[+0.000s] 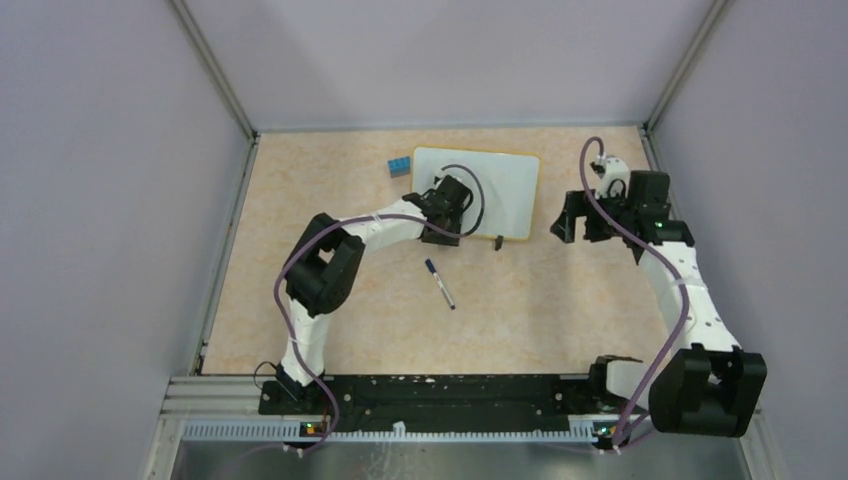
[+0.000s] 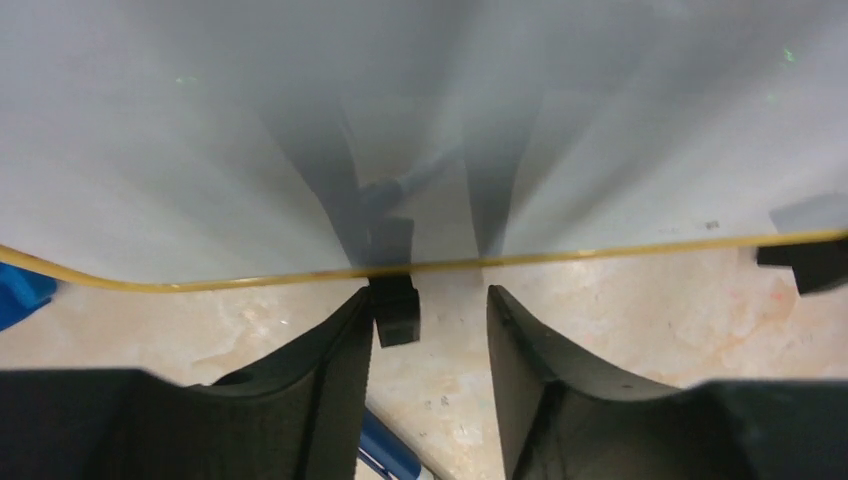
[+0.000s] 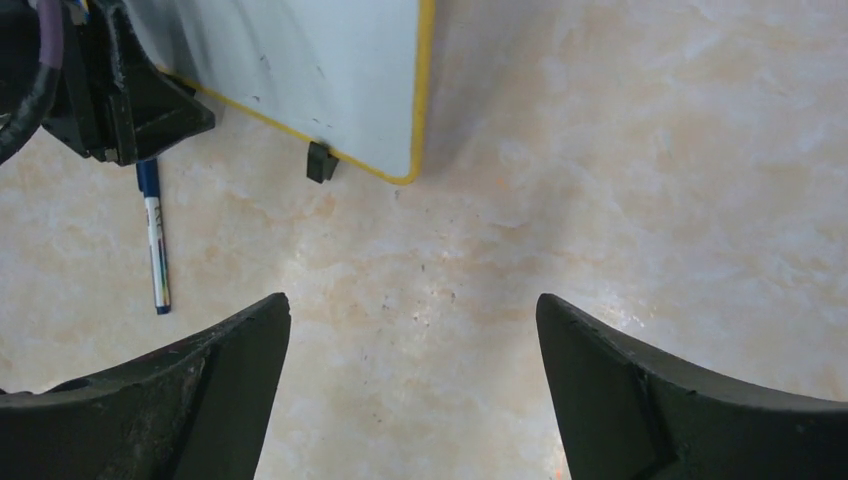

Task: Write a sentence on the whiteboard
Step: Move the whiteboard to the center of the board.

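Observation:
The whiteboard (image 1: 505,175) lies flat at the back of the table, white with a thin yellow rim (image 2: 600,252). The sentence is out of view; the white surface that shows bears no writing. My left gripper (image 1: 440,225) hovers over the board's near left edge. In the left wrist view it (image 2: 430,295) is open, and a black clip foot (image 2: 397,310) stands just beside the left finger without being gripped. A blue-capped marker (image 1: 440,283) lies loose on the table in front of the board. My right gripper (image 3: 412,300) is wide open over bare table, right of the board's corner (image 3: 405,120).
A blue block (image 1: 400,165) sits by the board's far left corner. The second clip foot (image 1: 497,242) sticks out from the near edge. Grey walls close in the table on the left, back and right.

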Controlling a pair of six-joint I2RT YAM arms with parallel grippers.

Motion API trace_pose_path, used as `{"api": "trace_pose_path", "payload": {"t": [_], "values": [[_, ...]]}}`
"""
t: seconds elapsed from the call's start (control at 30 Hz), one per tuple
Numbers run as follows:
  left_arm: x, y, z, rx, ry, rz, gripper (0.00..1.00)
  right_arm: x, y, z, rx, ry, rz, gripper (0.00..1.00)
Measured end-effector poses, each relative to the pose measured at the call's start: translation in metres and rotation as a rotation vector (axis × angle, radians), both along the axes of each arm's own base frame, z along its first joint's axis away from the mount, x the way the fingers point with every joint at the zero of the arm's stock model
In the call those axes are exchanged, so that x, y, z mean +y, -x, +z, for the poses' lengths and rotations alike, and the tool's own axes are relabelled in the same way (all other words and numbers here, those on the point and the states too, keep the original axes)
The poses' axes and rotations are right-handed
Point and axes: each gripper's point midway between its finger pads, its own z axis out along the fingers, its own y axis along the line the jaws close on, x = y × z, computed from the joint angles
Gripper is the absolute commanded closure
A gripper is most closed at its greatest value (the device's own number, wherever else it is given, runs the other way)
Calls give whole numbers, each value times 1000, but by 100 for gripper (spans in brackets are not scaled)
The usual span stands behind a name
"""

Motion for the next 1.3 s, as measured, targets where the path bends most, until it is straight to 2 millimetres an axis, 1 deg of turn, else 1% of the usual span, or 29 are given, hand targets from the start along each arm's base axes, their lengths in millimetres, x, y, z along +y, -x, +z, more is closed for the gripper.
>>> {"api": "trace_pose_path", "payload": {"t": [0.07, 0.13, 0.17, 0.27, 0.33, 0.37, 0.43, 0.47, 0.5, 0.53, 0.6, 0.67, 0.7, 0.8, 0.87, 1.0, 1.03, 1.2, 1.3], "values": [[-8, 9, -3, 37, 40, -11, 40, 15, 1, -6, -1, 28, 37, 17], [-11, 18, -6, 59, 66, -28, 32, 29, 2, -12, -7, 53, 73, 20], [-11, 23, -6, 70, 79, -39, 26, 35, 3, -14, -9, 65, 87, 22], [-14, 35, 6, 77, 127, -80, 18, 48, 4, -20, -18, 87, 109, 28], [-15, 40, 26, 52, 159, -112, 10, 54, 2, -22, -31, 99, 109, 31], [-16, 39, 38, 29, 174, -121, 8, 58, 1, -23, -40, 107, 108, 32], [-14, 36, 70, -41, 209, -137, 6, 71, 3, -29, -55, 125, 130, 34], [-12, 35, 89, -81, 235, -138, 6, 77, 4, -32, -64, 136, 140, 35], [-6, 32, 110, -124, 264, -133, 5, 85, 6, -37, -67, 144, 154, 37], [0, 28, 126, -157, 288, -120, 2, 91, 8, -42, -68, 150, 164, 38], [21, 14, 155, -218, 336, -70, 1, 102, 9, -50, -66, 154, 173, 42], [59, -6, 176, -277, 374, 26, 1, 110, 6, -58, -59, 155, 161, 44], [86, -17, 183, -304, 379, 94, 1, 113, 4, -62, -53, 155, 150, 46], [137, -31, 190, -346, 365, 223, 1, 118, -3, -73, -48, 163, 95, 50], [152, -31, 193, -359, 362, 259, 1, 125, -5, -80, -41, 169, 73, 51], [159, -29, 199, -373, 370, 272, 1, 136, -13, -90, -50, 166, 39, 52], [160, -29, 200, -375, 372, 275, 1, 138, -16, -95, -45, 170, 30, 52], [167, -30, 200, -374, 378, 293, 1, 134, -22, -127, 18, 216, -15, 57], [169, -31, 200, -374, 381, 301, 1, 132, -24, -138, 39, 231, -36, 60]]}}
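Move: About 14 cm to the right hand's left, 5 cm farther out and some 16 cm below is the right clip on the whiteboard's near edge. The board's middle lies 12 cm beyond that clip and 6 cm to its left; the marker lies about 14 cm left of it and 10 cm nearer. The left hand's fingers straddle the left clip, about 1 cm left of their middle and 1 cm below; from there the right clip is 14 cm to the right. Coming free of the left clip, the left hand opens wide, backs off about 4 cm, then lifts some 20 cm and swings about 17 cm left, clearing the board. Meanwhile the right hand sweeps about 13 cm left and sinks about 14 cm, mostly leftward first, then down, its fingers half closing as it comes up just short of the right clip, not visibly touching it. ##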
